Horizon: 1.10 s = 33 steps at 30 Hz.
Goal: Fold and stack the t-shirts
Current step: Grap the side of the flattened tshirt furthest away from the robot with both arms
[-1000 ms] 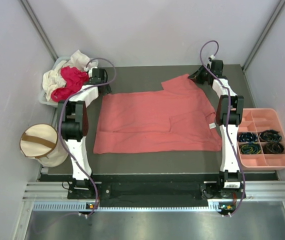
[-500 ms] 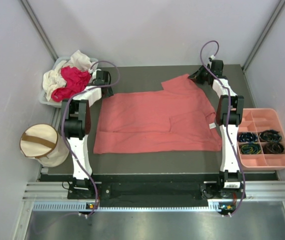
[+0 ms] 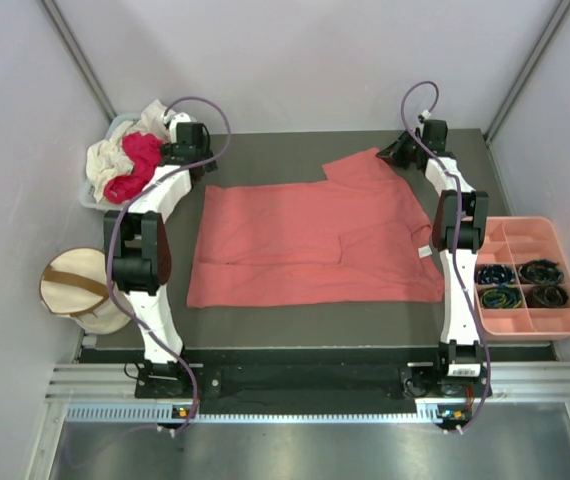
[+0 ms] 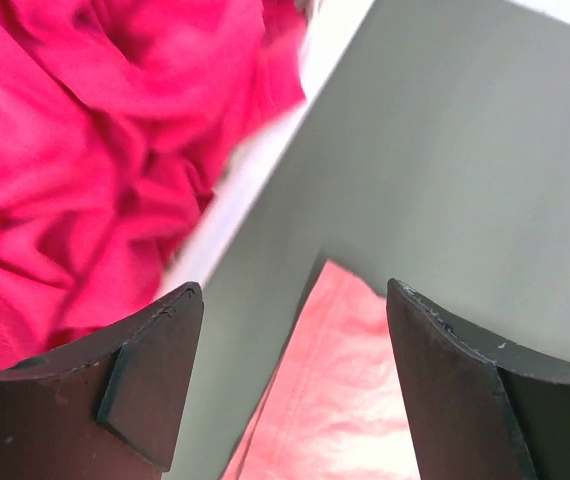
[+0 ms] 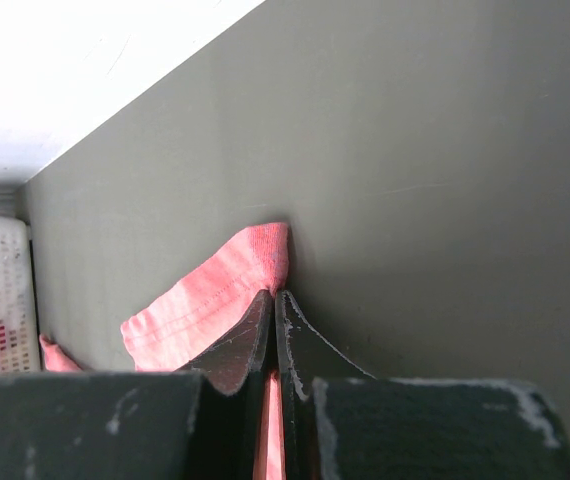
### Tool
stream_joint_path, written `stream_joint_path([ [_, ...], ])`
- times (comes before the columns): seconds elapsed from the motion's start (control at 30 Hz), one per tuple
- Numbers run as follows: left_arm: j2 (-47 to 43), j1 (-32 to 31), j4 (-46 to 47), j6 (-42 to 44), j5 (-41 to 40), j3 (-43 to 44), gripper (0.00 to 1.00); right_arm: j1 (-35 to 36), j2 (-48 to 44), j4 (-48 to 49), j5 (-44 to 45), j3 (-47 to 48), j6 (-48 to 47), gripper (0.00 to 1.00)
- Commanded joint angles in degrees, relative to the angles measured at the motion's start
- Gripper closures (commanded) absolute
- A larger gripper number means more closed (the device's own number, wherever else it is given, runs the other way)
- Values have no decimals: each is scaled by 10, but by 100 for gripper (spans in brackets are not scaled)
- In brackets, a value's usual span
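Note:
A large salmon-pink t-shirt (image 3: 315,240) lies spread flat on the dark table. My right gripper (image 3: 393,152) is at its far right sleeve, shut on the sleeve's hem (image 5: 215,290), with the jaws (image 5: 275,297) pressed together on the cloth. A magenta-red t-shirt (image 3: 137,165) and a cream-white one (image 3: 105,158) lie crumpled in a pale basket (image 3: 87,196) at the far left. My left gripper (image 3: 173,152) hovers open beside that basket. In the left wrist view the magenta cloth (image 4: 85,150) fills the left, and the pink shirt's corner (image 4: 350,400) shows between the spread fingers (image 4: 295,300).
A rigid pink compartment tray (image 3: 531,224) with dark rings stands at the right edge. A cream drum-shaped bin (image 3: 80,290) with a brown strap sits off the table's left front. Grey walls close in the back and sides.
My left arm has swung left and back, from the pink shirt's far left corner toward the basket. The right arm has not moved.

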Motion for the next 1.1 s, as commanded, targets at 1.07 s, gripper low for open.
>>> stream_joint_path([
  [1.07,99,-38,56,63,-7,9,22,-12,-5,0,-1,-7,1,100],
])
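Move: The near-basket corner of the t-shirt's far edge lies about 4 cm ahead of my open left hand, 2 cm to its right and 11 cm below. The laundry basket stands roughly 15 cm to my left hand's left and 8 cm ahead, its middle some 6 cm lower. From my right hand, shut on the far sleeve, that corner is about 45 cm left and 10 cm back, just below hand height. After a short rise of about a centimetre, my left hand comes down some 8 cm and swings about 4 cm to the right, away from the basket, closing in on the t-shirt's far-left corner. The open fingers tip down a little and turn slightly clockwise. My right hand stays put, keeping its pinch on the sleeve. ##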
